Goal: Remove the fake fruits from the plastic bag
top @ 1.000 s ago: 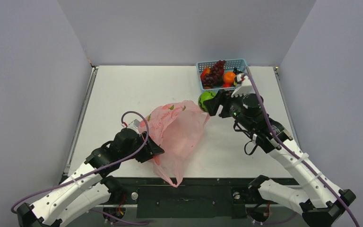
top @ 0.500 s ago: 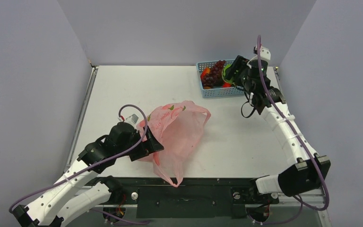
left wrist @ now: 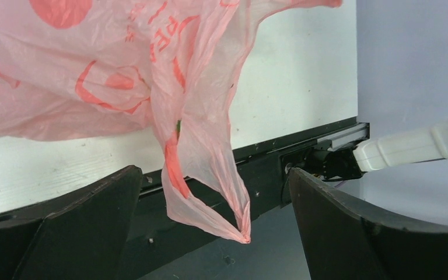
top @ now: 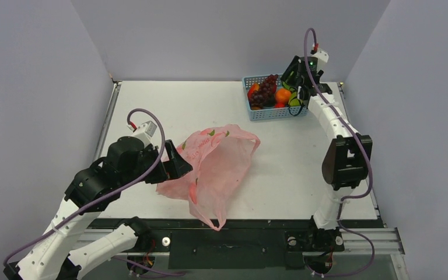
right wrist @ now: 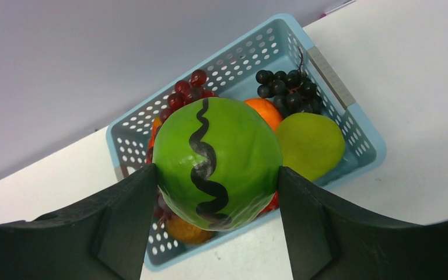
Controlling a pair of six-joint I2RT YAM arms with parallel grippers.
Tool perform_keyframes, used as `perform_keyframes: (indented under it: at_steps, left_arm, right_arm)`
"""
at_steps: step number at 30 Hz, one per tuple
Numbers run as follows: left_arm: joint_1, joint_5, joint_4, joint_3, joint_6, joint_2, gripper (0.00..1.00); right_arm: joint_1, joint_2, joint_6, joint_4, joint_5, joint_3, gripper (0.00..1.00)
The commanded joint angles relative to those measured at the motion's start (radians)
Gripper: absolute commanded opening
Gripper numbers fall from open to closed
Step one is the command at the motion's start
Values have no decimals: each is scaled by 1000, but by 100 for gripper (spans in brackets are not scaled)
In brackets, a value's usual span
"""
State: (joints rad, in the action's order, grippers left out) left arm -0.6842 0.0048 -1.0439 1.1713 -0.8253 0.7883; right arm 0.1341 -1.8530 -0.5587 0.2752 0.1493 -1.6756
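The pink plastic bag lies slack on the table, one handle hanging over the front edge; it fills the left wrist view. My left gripper is open at the bag's left edge, jaws wide apart and holding nothing. My right gripper is shut on a round green fruit with a black wavy stripe, held just above the blue basket. In the basket lie a dark red grape bunch, a dark grape bunch and a yellow-green pear.
The light blue mesh basket stands at the table's back right and also holds an orange fruit. Grey walls close in the table at the back and both sides. The black rail runs along the front edge.
My right arm has carried the green fruit from beside the bag's mouth to above the basket. My left gripper has drawn back to the left and risen from the bag.
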Motion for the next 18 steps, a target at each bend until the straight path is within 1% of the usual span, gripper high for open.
perform_keyframes:
  at_steps: [1, 4, 8, 10, 13, 18]
  left_arm:
    - [9, -31, -27, 128, 62, 38, 97]
    - [8, -42, -23, 186, 60, 53, 97]
    - [9, -66, -26, 216, 44, 60, 97]
    - [11, -69, -18, 216, 29, 60, 97]
    - [12, -69, -2, 206, 2, 60, 97]
    - [13, -74, 16, 197, -23, 60, 97]
  right_arm:
    - [-18, -100, -17, -55, 24, -140, 0]
    - [-24, -183, -8, -51, 17, -201, 0]
    - [-27, -270, 19, -28, 8, -302, 0]
    - [-31, -299, 29, -27, 11, -328, 0]
    - [-38, -342, 35, -18, 14, -370, 4]
    - [-43, -430, 55, 0, 10, -456, 7]
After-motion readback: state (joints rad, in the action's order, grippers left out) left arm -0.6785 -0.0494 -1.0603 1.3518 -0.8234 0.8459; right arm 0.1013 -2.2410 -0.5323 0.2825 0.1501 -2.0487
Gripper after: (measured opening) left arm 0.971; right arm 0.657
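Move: The blue basket, where the green toy watermelon in the right hand is being taken, has its middle about 5 cm ahead, 3 cm left and 20 cm below that hand. Inside, the orange lies 5 cm ahead and level sideways, the pear 3 cm ahead and 5 cm right, the red grapes 7 cm ahead and 8 cm left, all some 18 cm down. From the left hand, the basket is roughly 43 cm ahead, 33 cm right and 23 cm down; the pink bag's middle is 5 cm ahead, 7 cm right and 22 cm down. The watermelon, still pinched in the right hand, is carried forward about 9 cm over the blue basket towards its far side while sinking some 5 cm towards the fruit; most of the drop comes early, then the hand eases on nearly level, its grip unchanged. Meanwhile the empty left hand, fingers still wide open, rises about 5 cm away from the pink bag and stops. ##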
